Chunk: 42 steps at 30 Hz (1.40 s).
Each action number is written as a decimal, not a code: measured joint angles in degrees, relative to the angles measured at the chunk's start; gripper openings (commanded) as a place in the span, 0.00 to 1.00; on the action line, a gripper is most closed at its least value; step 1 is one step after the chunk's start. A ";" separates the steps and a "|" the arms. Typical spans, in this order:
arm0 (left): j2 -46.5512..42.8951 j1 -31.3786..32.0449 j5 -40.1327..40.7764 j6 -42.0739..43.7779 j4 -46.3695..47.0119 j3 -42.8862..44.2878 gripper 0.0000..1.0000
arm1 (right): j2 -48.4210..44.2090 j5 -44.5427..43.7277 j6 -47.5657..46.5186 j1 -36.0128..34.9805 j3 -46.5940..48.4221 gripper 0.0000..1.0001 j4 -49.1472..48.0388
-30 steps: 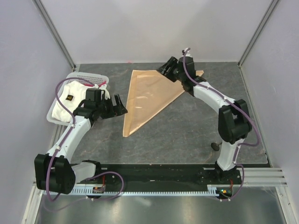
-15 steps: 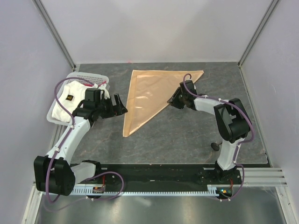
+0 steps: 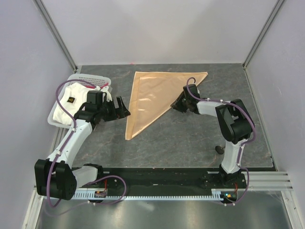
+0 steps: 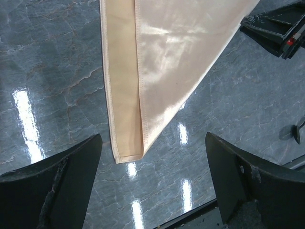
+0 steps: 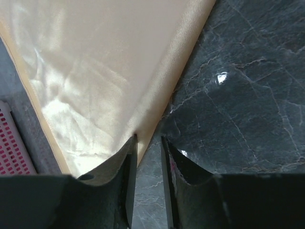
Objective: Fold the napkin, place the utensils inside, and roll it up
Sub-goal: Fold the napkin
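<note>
The peach-tan napkin [image 3: 152, 95] lies flat on the dark table, folded into a triangle with its long tip towards the near side. My right gripper [image 3: 177, 105] is low at the napkin's diagonal right edge. In the right wrist view its jaws [image 5: 148, 140] stand narrowly apart: one finger over the napkin [image 5: 105, 62], the other over the table, the edge between them. My left gripper [image 3: 120, 107] hovers wide open, with the napkin's near tip [image 4: 128, 148] just beyond it. A small black utensil [image 3: 220, 149] lies by the right arm's base.
A white slotted basket [image 3: 90, 78] at the left holds a white cloth [image 3: 66, 105] with a dark mark, and a bit of pink-red cloth [image 3: 106, 86] shows at its rim. Grey walls enclose the table on three sides.
My right gripper came from high above the napkin's far part down to the middle of its diagonal edge, and its jaws narrowed. The left arm stayed still.
</note>
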<state>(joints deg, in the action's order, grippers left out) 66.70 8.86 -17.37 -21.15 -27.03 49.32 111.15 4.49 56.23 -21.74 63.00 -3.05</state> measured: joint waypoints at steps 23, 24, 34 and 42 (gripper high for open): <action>-1.49 0.00 -2.16 0.02 0.81 -0.33 0.96 | 1.68 0.57 -0.35 0.09 0.04 0.00 -2.43; -1.51 0.00 -2.21 0.02 0.85 -0.42 0.96 | 1.44 0.52 -0.70 0.17 0.02 0.00 -2.10; -1.62 0.09 -2.67 -0.02 1.18 -0.96 0.95 | -11.61 -2.80 -6.64 1.33 -10.60 0.00 9.75; -2.49 5.33 -1.73 -1.68 1.77 -0.96 0.95 | -28.46 -5.68 -8.07 1.60 -23.04 0.00 21.70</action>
<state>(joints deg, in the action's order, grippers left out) 64.20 14.20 -19.09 -22.83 -25.26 48.36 82.70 -1.19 48.16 -20.14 39.97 18.65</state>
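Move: The diagonal folded edge of the napkin lies right under the right hand, about 1 cm below and hardly off to either side, its fingers already astride it. From that hand, the napkin's near corner is some 17 cm back and 23 cm left, its far right corner 18 cm ahead and 16 cm right, and a small black disc 22 cm back and 22 cm right. From the idle left hand the edge sits roughly 24 cm to the right, level with it, and 13 cm down. Easing barely half a centimetre down and forward, the right hand shuts its half-open fingers and pinches the diagonal folded edge. It then drags the napkin, low along the table, about 15 cm back towards the base and 9 cm to the right, the wrist tilting some 20 degrees on the way. Late on, the left hand, empty and open, drifts a few centimetres right. ##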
